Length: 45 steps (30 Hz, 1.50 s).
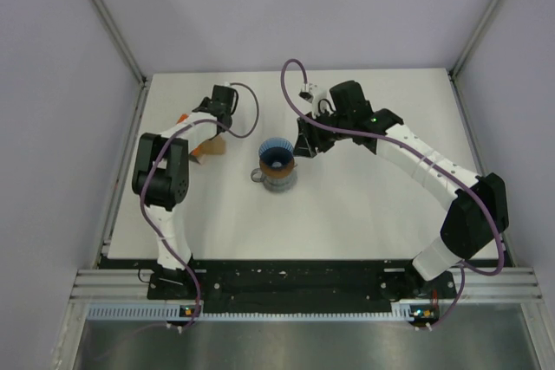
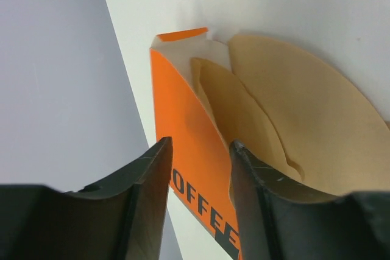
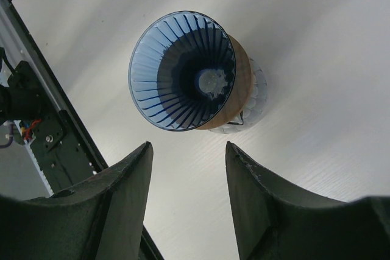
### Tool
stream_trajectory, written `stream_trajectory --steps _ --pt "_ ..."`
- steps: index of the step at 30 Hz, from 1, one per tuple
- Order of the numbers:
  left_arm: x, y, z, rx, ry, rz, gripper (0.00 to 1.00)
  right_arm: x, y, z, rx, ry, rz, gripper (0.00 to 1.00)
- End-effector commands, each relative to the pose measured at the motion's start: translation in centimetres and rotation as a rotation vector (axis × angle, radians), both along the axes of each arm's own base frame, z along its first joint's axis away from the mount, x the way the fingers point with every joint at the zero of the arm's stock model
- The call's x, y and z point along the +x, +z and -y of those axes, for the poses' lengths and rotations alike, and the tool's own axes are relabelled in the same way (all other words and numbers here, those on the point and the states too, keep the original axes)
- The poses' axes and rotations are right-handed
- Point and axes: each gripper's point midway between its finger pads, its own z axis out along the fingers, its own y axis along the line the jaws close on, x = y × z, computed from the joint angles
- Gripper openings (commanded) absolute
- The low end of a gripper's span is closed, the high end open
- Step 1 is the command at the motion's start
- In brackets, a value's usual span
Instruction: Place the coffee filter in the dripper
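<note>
The blue ribbed dripper [image 1: 277, 158] [image 3: 170, 83] sits on a brown ring [image 3: 241, 83] over a mug at the table's middle, with nothing inside it. My right gripper [image 1: 303, 146] [image 3: 188, 145] hovers just right of it, open and holding nothing. The coffee filter shows only as tan paper [image 2: 304, 120] fanning out of the orange packet [image 2: 183, 126] at the left. I cannot tell a single sheet from the stack. My left gripper [image 1: 208, 132] [image 2: 200, 144] hangs over the packet's edge, jaws apart, one fingertip [image 2: 244, 156] in front of the tan paper.
The mug [image 3: 256, 95] under the ring has a handle toward the left [image 1: 255, 176]. The grey side wall [image 2: 55, 89] runs close beside the packet. The black front rail [image 3: 49, 138] lies at the table's near edge.
</note>
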Motion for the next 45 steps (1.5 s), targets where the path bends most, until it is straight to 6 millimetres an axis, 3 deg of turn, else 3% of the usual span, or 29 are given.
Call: stream_trajectory --steps 1,6,16,20,21,22,26,31,35,41,45 --pt "0.7 0.0 -1.2 0.068 0.034 0.043 0.42 -0.4 2.0 -0.5 0.035 0.023 0.05 0.51" --pt "0.8 0.3 -1.5 0.076 0.038 0.043 0.39 -0.5 2.2 -0.4 0.036 0.02 0.055 0.51" --pt "1.1 -0.3 -3.3 0.162 0.063 0.018 0.45 -0.6 2.3 -0.3 0.04 0.022 0.059 0.51" --pt "1.0 -0.8 -3.6 0.169 0.065 -0.002 0.32 -0.8 2.5 -0.1 0.041 0.019 0.063 0.51" --pt "1.0 -0.7 -3.6 0.166 0.062 -0.002 0.23 -0.8 2.4 -0.1 0.04 0.018 0.063 0.51" --pt "1.0 -0.5 -3.6 0.163 0.066 0.005 0.0 -0.9 2.5 0.0 0.04 0.016 0.064 0.51" --pt "1.0 1.4 -3.0 0.079 0.054 0.061 0.0 -1.0 2.8 0.1 0.044 0.014 0.07 0.51" --pt "0.2 5.0 -0.1 -0.179 -0.021 0.144 0.0 -0.9 3.7 0.0 0.054 0.01 0.087 0.51" --pt "-1.7 7.7 3.2 -0.415 -0.119 0.16 0.0 -0.8 5.8 -0.7 0.08 0.018 0.132 0.51" --pt "-4.9 11.7 7.2 -0.653 -0.252 0.185 0.0 -0.2 12.1 -3.1 0.215 0.062 0.218 0.5" --pt "-7.3 12.2 10.9 -0.828 -0.364 0.077 0.0 0.6 15.3 -5.2 0.338 0.112 0.29 0.5"
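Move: Just under the left fingers, some 2 cm back, 2 cm to the right and 4 cm below, lies the middle of the orange filter packet, its left wall already between the open tips. The dripper stands about 13 cm back and 25 cm to the right of the left hand, 3 cm higher. From the right hand, the packet's filters are some 15 cm ahead, 29 cm left and 15 cm below; the dripper is roughly 4 cm ahead, 7 cm left and 8 cm below. Easing about 3 cm left and slightly down, the left hand shuts its half-open fingers on the packet's left wall and pinches it, then lifts it fast, some 15 cm up, swinging right and back, while the wrist rolls its left side down about 40 degrees. Near the end the right hand, still half open, rises about 10 cm and edges left towards the packet, its fingers tipping up. ##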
